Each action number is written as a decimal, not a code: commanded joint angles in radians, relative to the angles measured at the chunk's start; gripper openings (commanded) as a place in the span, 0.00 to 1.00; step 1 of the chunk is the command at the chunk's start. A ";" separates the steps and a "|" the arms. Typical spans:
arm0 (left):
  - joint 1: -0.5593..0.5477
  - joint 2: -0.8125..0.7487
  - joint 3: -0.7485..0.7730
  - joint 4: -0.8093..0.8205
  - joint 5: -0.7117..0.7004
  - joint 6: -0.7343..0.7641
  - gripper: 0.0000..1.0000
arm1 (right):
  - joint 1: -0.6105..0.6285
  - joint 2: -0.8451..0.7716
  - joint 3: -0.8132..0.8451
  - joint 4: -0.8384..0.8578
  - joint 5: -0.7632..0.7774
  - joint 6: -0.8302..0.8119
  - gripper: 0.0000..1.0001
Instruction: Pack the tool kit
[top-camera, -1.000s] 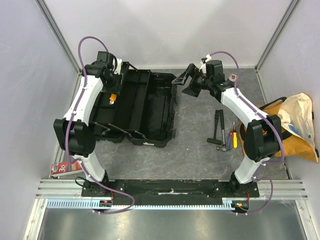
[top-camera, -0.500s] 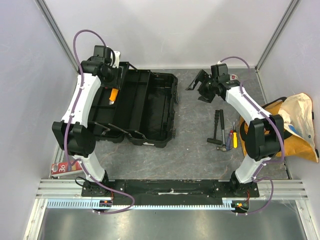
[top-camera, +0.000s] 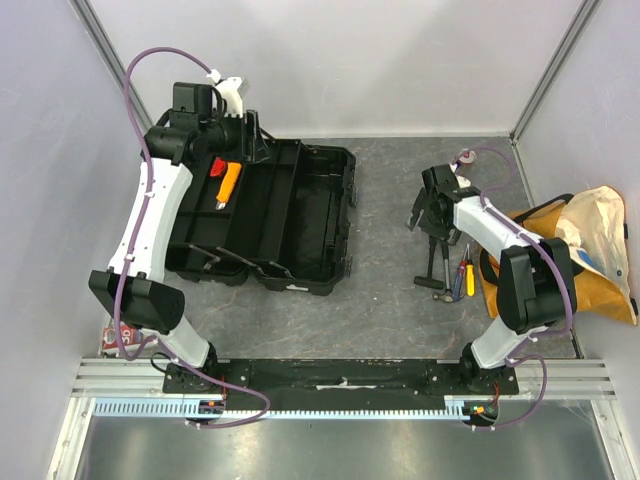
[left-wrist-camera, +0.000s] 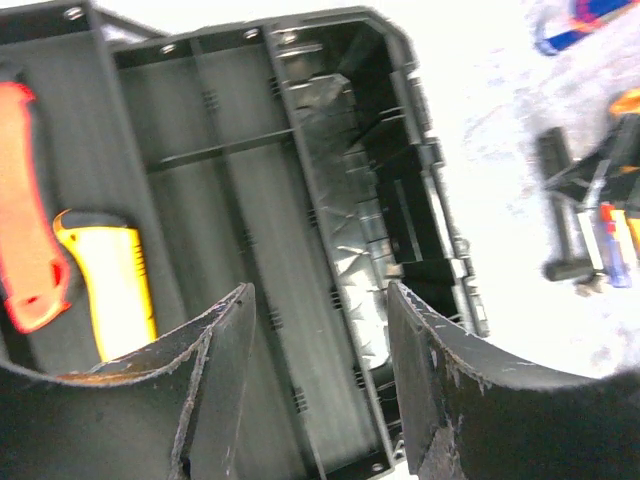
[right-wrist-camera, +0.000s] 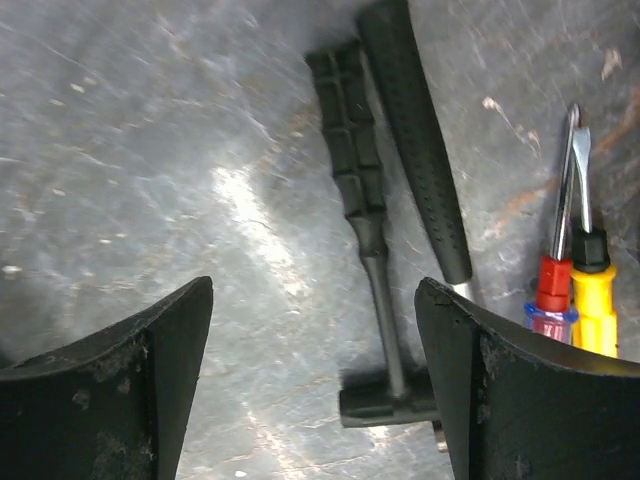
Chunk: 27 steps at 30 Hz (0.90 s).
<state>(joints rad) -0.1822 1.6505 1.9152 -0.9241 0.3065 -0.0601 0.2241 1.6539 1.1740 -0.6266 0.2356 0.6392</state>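
The black toolbox (top-camera: 290, 215) lies open at the left of the table. A red-handled tool (left-wrist-camera: 30, 220) and a yellow-handled tool (left-wrist-camera: 110, 290) rest in its left tray (top-camera: 228, 183). My left gripper (top-camera: 252, 138) hovers over the box's far left corner, open, with nothing between its fingers (left-wrist-camera: 318, 300). My right gripper (top-camera: 428, 215) hangs open just above the table, over a black hammer (right-wrist-camera: 375, 260) that lies partly between its fingertips (right-wrist-camera: 312, 290), untouched. Beside the hammer (top-camera: 437, 255) lie a second black handle (right-wrist-camera: 415, 150), a red screwdriver (right-wrist-camera: 555, 280) and a yellow one (right-wrist-camera: 595, 300).
A yellow-orange fabric bag (top-camera: 580, 250) slumps at the right edge, with some blue-printed paper (left-wrist-camera: 590, 20) in it. A red and white item (top-camera: 122, 337) lies by the left arm's base. Bare grey table (top-camera: 385, 260) separates the toolbox from the loose tools.
My left gripper opened wider and drew back from the tray, where the yellow-handled tool now lies free. The right arm swung from the box's edge rightward and down over the hammer.
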 joint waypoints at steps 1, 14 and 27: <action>-0.016 -0.041 -0.016 0.091 0.164 -0.073 0.61 | -0.002 -0.025 -0.068 0.005 0.041 0.005 0.87; -0.019 -0.084 -0.048 0.096 0.163 -0.075 0.61 | -0.002 0.023 -0.185 0.047 -0.056 0.065 0.61; -0.019 -0.155 -0.131 0.120 0.132 -0.078 0.62 | 0.049 0.011 -0.099 0.077 -0.110 0.051 0.00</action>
<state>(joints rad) -0.2005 1.5410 1.8042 -0.8513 0.4477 -0.1074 0.2344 1.6882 1.0000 -0.5800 0.1513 0.6903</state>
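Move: The right hand is open just over the black mallet, whose middle lies some 2 cm back, 2 cm to the right and about 7 cm below it. At the same depth, the claw hammer is centred roughly 4 cm back and 6 cm to the right, and the two screwdrivers about 8 cm back and 10 cm to the right. From the empty left hand, the mallet is some 40 cm to the right, 7 cm back and 31 cm below. Down and back together, the right hand sinks about 6 cm while drawing some 5 cm back along the mallet towards its head, fingers tipping about 10 degrees steeper. It then settles, shuts its jaws and pinches the thin shaft below the grip. Empty, the left hand drifts about 3 cm right, then 3 cm back and slightly up over the open case. ##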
